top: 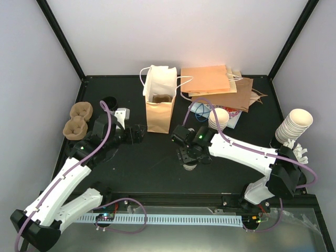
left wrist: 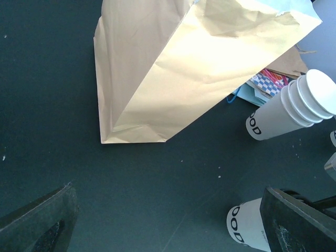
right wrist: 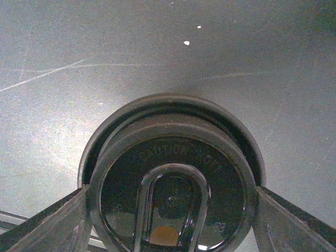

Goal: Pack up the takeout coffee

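Observation:
A takeout coffee (right wrist: pixel 173 184), a white cup under a round black lid, stands on the black table in front of the standing bag. My right gripper (right wrist: pixel 172 226) comes down over it, with one finger against each side of the lid's rim. The top view shows this gripper (top: pixel 190 155) covering most of the cup (top: pixel 189 166). The left wrist view catches the cup's white printed wall (left wrist: pixel 247 228) at its lower right edge. My left gripper (left wrist: pixel 168 231) is open and empty, high over the table left of the open brown paper bag (top: pixel 160 113).
Two brown pulp carriers (top: pixel 79 118) lie at the far left, with a round black lid (top: pixel 109 101) behind them. Stacked lidless cups (top: pixel 219 119) lie right of the bag, and another stack (top: pixel 294 126) sits at the right edge. Flat brown bags (top: pixel 218 84) lie at the back.

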Available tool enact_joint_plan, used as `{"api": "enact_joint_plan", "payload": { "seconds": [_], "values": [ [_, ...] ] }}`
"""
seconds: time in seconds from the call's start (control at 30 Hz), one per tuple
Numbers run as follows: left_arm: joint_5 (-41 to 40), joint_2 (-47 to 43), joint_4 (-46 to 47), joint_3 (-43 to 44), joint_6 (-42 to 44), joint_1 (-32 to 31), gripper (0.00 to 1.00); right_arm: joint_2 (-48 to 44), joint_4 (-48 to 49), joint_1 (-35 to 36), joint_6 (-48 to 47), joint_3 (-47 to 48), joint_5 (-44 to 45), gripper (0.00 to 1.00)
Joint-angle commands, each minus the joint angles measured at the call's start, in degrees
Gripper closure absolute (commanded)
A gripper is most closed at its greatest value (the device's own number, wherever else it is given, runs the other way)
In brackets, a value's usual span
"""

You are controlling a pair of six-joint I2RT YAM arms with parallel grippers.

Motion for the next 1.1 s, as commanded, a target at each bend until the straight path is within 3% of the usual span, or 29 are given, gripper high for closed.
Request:
{"api": "enact_joint_plan", "payload": {
  "seconds": [0.0,0.3,0.57,0.83,1.07],
  "values": [
    [0.9,0.2,-0.7,2.1,1.1,0.9,0.03,1.0,-0.4,0.4,0.9,0.1,1.8,0.18],
    [1.6,1.9,-0.7,3.6,1.7,1.7,0.02,-0.6,-1.6,0.4,-0.2,1.5,3.5,0.19],
    [1.2,10.0,0.3,11.0,2.6,2.5,0.01,-5.0,-3.4,0.3,-1.8,4.6,5.5,0.19],
    [-5.6,24.7,-4.8,28.3,4.5,2.7,0.01,-8.7,-3.5,0.3,-4.1,5.3,5.7,0.19],
    [-13.4,42.0,-16.7,46.7,4.7,3.1,0.05,-12.2,-3.8,0.3,-6.4,5.8,6.7,0.19]
  ]
}}
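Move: Ahead and to the right of the left hand stands the paper bag, its middle about 13 cm out, 9 cm right and 10 cm below; the black cup is 17 cm ahead and 10 cm left of that hand. From the right hand, already gripping the lidded coffee cup, the bag lies some 20 cm ahead and 13 cm left, about level in height. The white cup stack stands 17 cm ahead and 11 cm right of the right hand, slightly below. Lifting the lidded coffee cup straight up off the table by about 7 cm, the right hand keeps its grip around the lid and swings its fingertips some 10 degrees outward. Meanwhile the left hand, fingers still wide open, reaches forward about 13 cm, speeding up and rising as it goes, to the left rim of the bag's open mouth. ##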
